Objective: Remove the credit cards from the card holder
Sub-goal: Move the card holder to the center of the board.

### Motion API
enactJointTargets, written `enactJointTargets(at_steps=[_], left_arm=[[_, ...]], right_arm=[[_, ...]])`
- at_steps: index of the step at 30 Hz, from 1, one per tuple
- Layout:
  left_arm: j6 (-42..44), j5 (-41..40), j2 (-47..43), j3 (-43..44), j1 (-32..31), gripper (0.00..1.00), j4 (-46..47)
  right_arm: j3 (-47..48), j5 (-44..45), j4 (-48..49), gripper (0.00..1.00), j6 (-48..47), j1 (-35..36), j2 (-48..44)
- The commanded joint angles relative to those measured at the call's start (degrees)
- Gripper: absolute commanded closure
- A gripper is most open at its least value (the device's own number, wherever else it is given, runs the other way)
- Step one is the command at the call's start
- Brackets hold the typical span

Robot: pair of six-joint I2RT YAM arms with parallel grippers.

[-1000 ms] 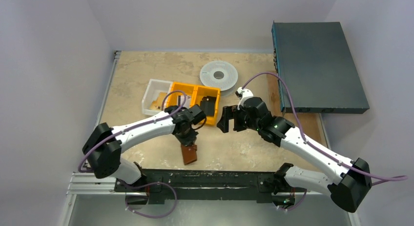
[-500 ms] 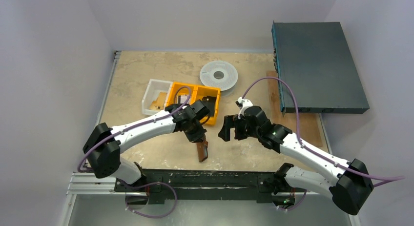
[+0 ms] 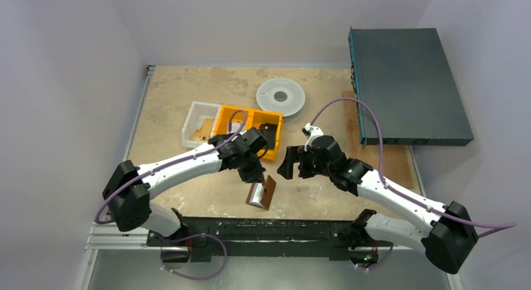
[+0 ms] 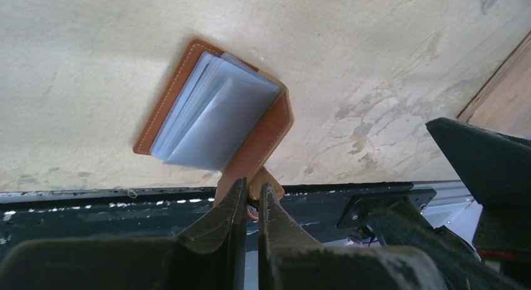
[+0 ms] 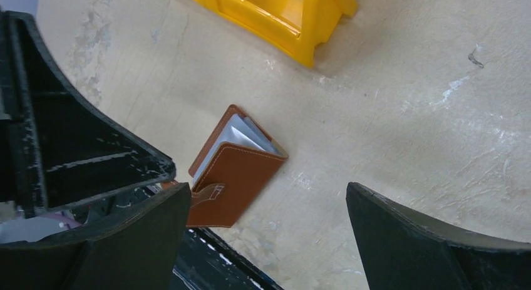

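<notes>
The card holder (image 3: 268,191), a brown leather wallet, hangs half open just above the table near its front edge. My left gripper (image 3: 255,176) is shut on its small leather strap (image 4: 268,179), with the holder dangling beyond my fingertips (image 4: 238,193). Inside it, pale grey-blue flat leaves fan out; these look like clear plastic card sleeves (image 4: 216,111), also showing as a whitish edge (image 5: 240,131). My right gripper (image 3: 293,164) stands open a short way to the right of the holder (image 5: 235,177), touching nothing, and its jaws are wide apart.
An orange bin (image 3: 247,124) and a white bin (image 3: 196,130) sit behind the left gripper. A grey spool (image 3: 282,96) lies further back. A large dark box (image 3: 407,83) fills the right rear. A black rail (image 3: 263,230) runs along the near edge.
My left gripper has carried the card holder to the right and turned it, and the holder now hangs open with its pale inside showing. The right gripper has drifted slightly down and left.
</notes>
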Motion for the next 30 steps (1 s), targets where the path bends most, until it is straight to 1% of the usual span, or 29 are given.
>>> enactJointTargets(at_steps=[1,5,7,11,12,14,16,23,30], left_arm=[[3.9,3.1,5.9,4.6,-1.0,1.0,5.0],[2.3,3.4,11.9,7.9,-3.5,1.0,7.5],[1.5,4.9,15.1,8.7,-4.5,1.0,10.4],[2.3,7.6,21.6,12.4,-6.2,1.0,12.2],[2.7,8.1,22.6,12.8,-6.5,0.98,12.9],[3.2,9.2,24.1,13.2,-6.6,0.88,14.2],[4.2,10.1,25.3,13.0,-6.6,0.81,15.7],[7.2,13.5,27.8,12.2,-6.6,0.7,19.9],[11.2,12.1,23.2,11.5,-5.9,0.58,20.3]], right_arm=[[0.5,3.9,-3.1,0.04,1.6,0.3,-2.9],[1.1,8.1,-7.9,0.04,3.0,0.4,-6.5],[1.8,10.2,-11.0,0.04,3.6,0.4,-8.9],[3.1,12.8,-14.4,0.03,4.3,0.4,-12.5],[3.2,12.9,-15.0,0.03,4.4,0.4,-13.0],[3.4,13.0,-16.2,0.03,4.5,0.4,-13.2],[3.2,12.9,-16.8,0.03,4.7,0.4,-13.3],[2.2,12.1,-16.3,0.02,5.9,0.4,-14.0],[2.4,10.8,-16.2,0.01,6.2,0.4,-15.0]])
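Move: My left hand still grips the card holder by its cover; the holder's middle is about 2 cm behind that hand, 1 cm to its left and 7 cm lower. The orange bins stand roughly 19 cm ahead and 5 cm to the left, while my open right gripper waits some 10 cm to the right and 2 cm farther out. From my right hand, the card holder is about 10 cm left, 5 cm back and 8 cm below. I sweep my left hand about 11 cm to the right while sinking, still pinching the cover side, to fold the card holder open on the board. Then I spread the fingers to let go, sinking to some 7 cm lower, turning nearly 20 degrees clockwise overall. Meanwhile my right hand, wide open, clears away about 6 cm to the right. ##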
